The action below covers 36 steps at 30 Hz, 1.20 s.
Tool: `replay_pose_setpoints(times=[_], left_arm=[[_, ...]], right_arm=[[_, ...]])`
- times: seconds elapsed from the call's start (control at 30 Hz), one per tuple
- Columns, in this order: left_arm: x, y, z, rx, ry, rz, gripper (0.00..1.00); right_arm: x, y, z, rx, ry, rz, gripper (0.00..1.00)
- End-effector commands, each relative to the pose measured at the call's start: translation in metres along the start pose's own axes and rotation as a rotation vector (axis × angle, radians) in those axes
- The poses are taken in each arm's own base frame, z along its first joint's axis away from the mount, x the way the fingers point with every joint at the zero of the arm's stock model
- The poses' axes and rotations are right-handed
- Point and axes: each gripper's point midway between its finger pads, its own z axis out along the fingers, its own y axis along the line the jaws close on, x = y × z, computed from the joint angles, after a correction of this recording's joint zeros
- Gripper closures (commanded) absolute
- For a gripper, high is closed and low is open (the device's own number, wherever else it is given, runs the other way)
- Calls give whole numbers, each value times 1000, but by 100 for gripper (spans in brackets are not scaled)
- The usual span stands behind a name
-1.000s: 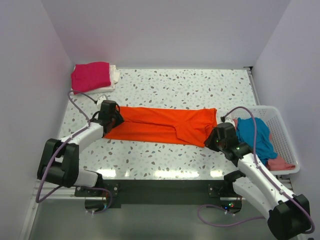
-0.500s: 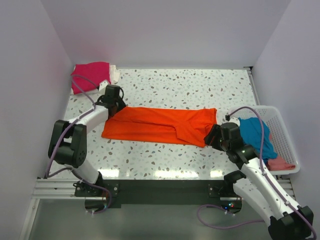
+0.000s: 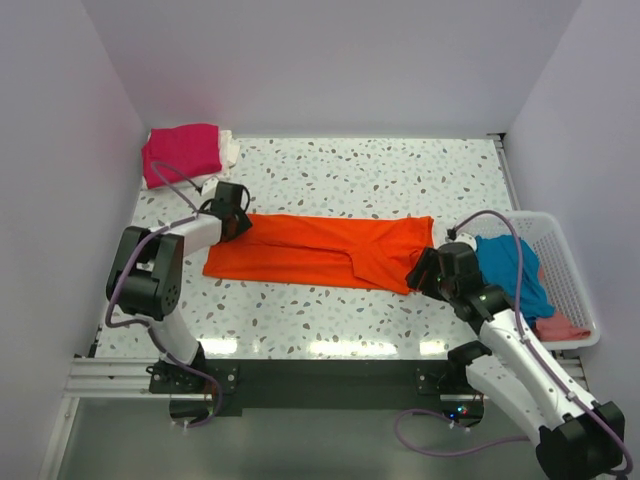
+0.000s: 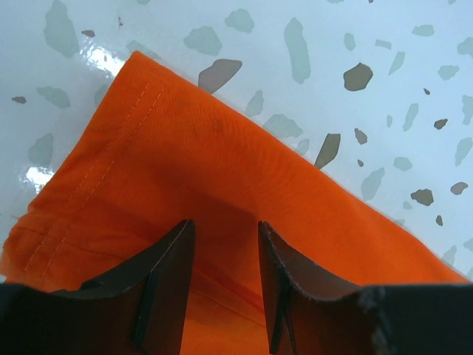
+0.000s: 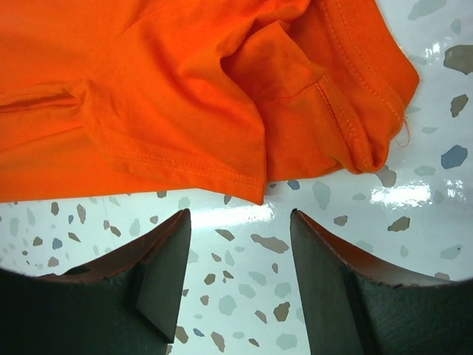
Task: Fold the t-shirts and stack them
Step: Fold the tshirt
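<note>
A bright orange t-shirt [image 3: 320, 250] lies as a long flat strip across the middle of the table. My left gripper [image 3: 235, 215] is at its far left corner. In the left wrist view the gripper [image 4: 223, 223] stands open, its tips down over the orange cloth [image 4: 222, 148], which shows flat between them. My right gripper [image 3: 420, 272] is at the shirt's near right end. In the right wrist view it [image 5: 240, 213] is open over bare table, with the shirt's hemmed edge [image 5: 170, 89] just beyond its tips. A folded magenta-pink t-shirt [image 3: 182, 152] rests on a white one [image 3: 230, 150] at the far left corner.
A white slatted basket [image 3: 565, 260] stands at the right edge, holding a teal-blue t-shirt [image 3: 510, 270] and a salmon-pink one [image 3: 560, 328]. Walls close in the left, back and right sides. The left arm's cable loops near the magenta stack.
My right gripper has opened and now sits just off the shirt's near right edge. My left gripper has shifted from the shirt's left end up to its far left corner.
</note>
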Motion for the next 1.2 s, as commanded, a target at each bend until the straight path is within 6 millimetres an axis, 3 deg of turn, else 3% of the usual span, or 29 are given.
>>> replay_pose_setpoints(times=[0.0,0.4,0.73,1.17], left_arm=[[-7,0,-12,34,-32,-43,55],[-5,10,-36,69,-45,-35,55],[32,37,-35,49,20,-12,56],[36,42,-42,57,27,9,57]], right_arm=[[-14,14,3,-48,-35,8,40],[-7,21,34,-39,18,17,40],[-8,25,53,-18,39,23,40],[-8,22,93,70,79,62,39]])
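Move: The orange t-shirt's turned-in sleeve lies about 5 cm ahead of the right hand, 4 cm left and 8 cm below; the blue t-shirt in the basket is 25 cm right and 6 cm ahead. The left hand hovers low over the shirt, the upper layer's near edge some 3 cm behind and 1 cm below; the pink t-shirt sits 20 cm ahead, 15 cm left. Open right hand sinks 7 cm, forward-left, to the sleeve; left draws back about 6 cm over the shirt. ##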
